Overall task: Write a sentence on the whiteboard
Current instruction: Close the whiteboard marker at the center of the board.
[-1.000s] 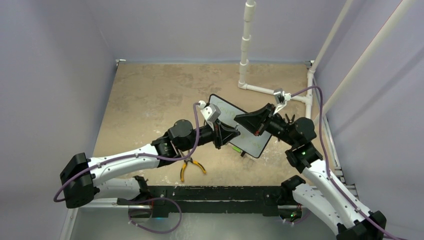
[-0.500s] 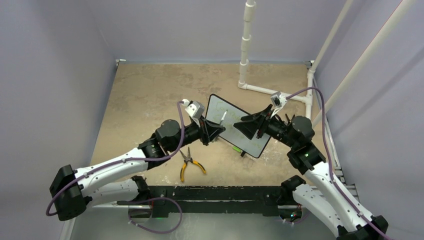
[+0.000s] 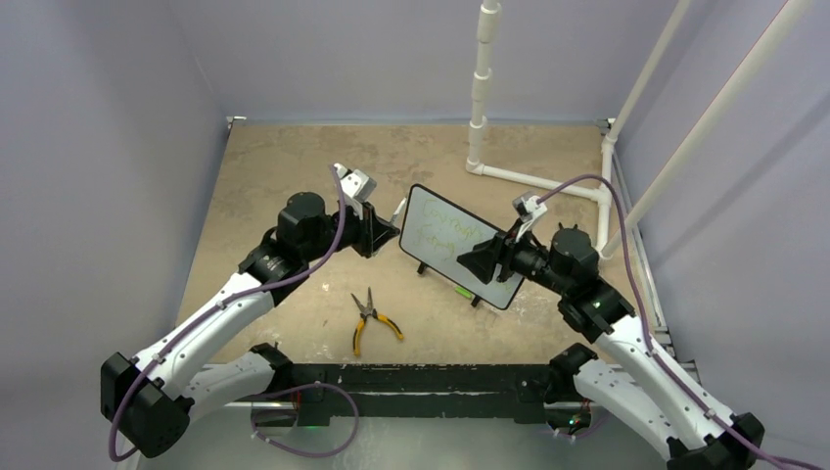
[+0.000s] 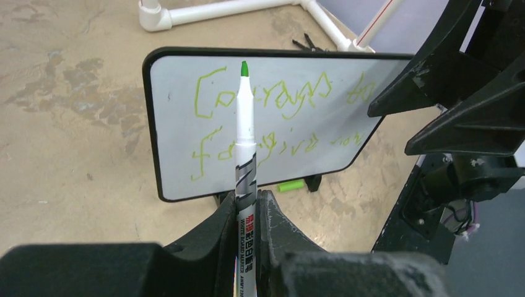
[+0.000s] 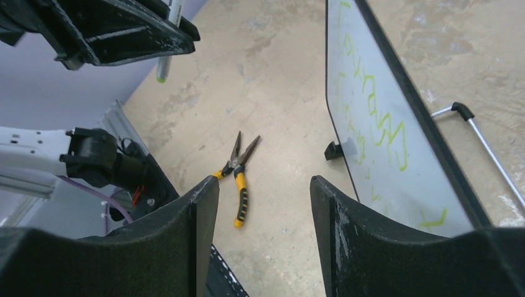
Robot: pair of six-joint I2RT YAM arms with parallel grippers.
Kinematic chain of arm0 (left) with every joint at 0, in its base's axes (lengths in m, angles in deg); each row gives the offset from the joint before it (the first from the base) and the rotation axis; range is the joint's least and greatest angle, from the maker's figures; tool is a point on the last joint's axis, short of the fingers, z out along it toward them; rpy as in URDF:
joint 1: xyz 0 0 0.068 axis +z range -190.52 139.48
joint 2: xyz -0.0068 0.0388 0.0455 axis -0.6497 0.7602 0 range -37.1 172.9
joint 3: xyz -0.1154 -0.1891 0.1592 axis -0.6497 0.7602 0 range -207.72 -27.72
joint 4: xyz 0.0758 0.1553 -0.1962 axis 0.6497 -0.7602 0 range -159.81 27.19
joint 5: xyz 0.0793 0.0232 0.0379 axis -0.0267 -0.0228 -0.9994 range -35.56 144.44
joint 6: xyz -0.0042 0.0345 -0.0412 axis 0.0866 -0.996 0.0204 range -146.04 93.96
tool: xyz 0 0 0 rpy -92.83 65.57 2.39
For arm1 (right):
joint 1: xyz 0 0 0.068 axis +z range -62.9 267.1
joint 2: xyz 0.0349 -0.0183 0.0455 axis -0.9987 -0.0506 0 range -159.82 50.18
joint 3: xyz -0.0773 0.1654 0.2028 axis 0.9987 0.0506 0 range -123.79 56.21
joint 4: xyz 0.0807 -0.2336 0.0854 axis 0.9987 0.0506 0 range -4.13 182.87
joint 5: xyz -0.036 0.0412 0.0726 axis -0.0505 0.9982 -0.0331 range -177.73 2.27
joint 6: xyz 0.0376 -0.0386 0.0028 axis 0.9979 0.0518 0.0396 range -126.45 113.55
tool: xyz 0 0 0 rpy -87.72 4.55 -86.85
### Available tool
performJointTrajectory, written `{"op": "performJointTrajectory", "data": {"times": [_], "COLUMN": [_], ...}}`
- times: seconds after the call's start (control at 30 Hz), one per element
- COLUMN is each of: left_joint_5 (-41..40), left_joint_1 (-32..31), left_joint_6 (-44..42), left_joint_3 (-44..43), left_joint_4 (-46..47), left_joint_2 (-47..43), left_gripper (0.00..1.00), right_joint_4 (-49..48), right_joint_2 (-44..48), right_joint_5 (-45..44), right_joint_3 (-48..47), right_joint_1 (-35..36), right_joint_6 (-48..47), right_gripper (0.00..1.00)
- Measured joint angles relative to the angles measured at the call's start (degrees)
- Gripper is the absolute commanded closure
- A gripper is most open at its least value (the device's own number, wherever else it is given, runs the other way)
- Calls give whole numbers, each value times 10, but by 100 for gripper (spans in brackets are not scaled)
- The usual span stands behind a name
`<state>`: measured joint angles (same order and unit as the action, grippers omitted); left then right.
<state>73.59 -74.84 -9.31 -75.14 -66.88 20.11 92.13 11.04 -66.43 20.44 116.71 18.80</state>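
Observation:
The whiteboard [image 3: 440, 258] stands tilted on its feet at mid-table. The sentence [image 3: 440, 225] is two rows of green scrawl on its face, clear in the left wrist view [image 4: 278, 99] and seen edge-on in the right wrist view [image 5: 371, 117]. My left gripper [image 3: 389, 235] is shut on a green-tipped whiteboard marker [image 4: 246, 142], held just left of the board with its tip off the surface. My right gripper [image 3: 480, 262] is open and empty in front of the board's near right part, with fingers [image 5: 198, 210] apart.
Yellow-handled pliers [image 3: 372, 318] lie near the front edge, also in the right wrist view [image 5: 238, 179]. A green marker cap [image 4: 290, 185] lies by the board's foot. White PVC pipes [image 3: 480, 88] stand at the back right. A wire stand [image 5: 477, 133] lies behind the board.
My left arm has drawn back to the left with the marker, off the board. My right gripper has pulled back toward the board's near right end. The writing now shows uncovered.

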Motion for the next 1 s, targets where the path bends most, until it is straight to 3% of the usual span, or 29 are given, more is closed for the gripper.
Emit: {"op": "performJointTrajectory", "data": {"times": [0.17, 0.5, 0.77, 1.0], "left_joint_5": [-8, -101, -169, -181], "left_joint_1": [5, 9, 10, 10], "left_joint_6": [-29, -54, -59, -59], "left_joint_3": [1, 18, 26, 29], "left_joint_4": [-16, -31, -35, -38], "left_joint_2": [-1, -44, -84, -85], "left_gripper": [100, 100, 100, 100], "right_joint_4": [13, 24, 22, 20], "right_joint_2": [-45, -203, -285, -335], "right_joint_5": [-66, -203, -239, -285], "right_joint_3": [-7, -54, -54, -54], "right_joint_1": [79, 230, 247, 249], "right_joint_6": [-12, -20, -19, -19], "right_gripper": [41, 39, 39, 47]}}
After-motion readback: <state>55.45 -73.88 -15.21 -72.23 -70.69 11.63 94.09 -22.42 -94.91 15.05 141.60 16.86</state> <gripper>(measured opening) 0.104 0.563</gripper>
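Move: From the right hand, empty and open, the green cap lies on the table about 4 cm ahead, 1 cm left and some 24 cm below. The whiteboard's middle is about 11 cm ahead, 1 cm left, 16 cm down; the pliers lie 2 cm back and 22 cm left, at table height. From the left hand, holding the uncapped marker, the cap is level fore and aft, about 16 cm right and 25 cm below. Sweeping left about 8 cm while sinking, then almost straight down, the right hand drops some 15 cm in all in front of the whiteboard towards the cap, its wrist tilting about 30 degrees so the fingers dip steeply, still open. The left hand draws off to its left about 6 cm, slightly forward, turning counter-clockwise and keeping its hold on the marker. ##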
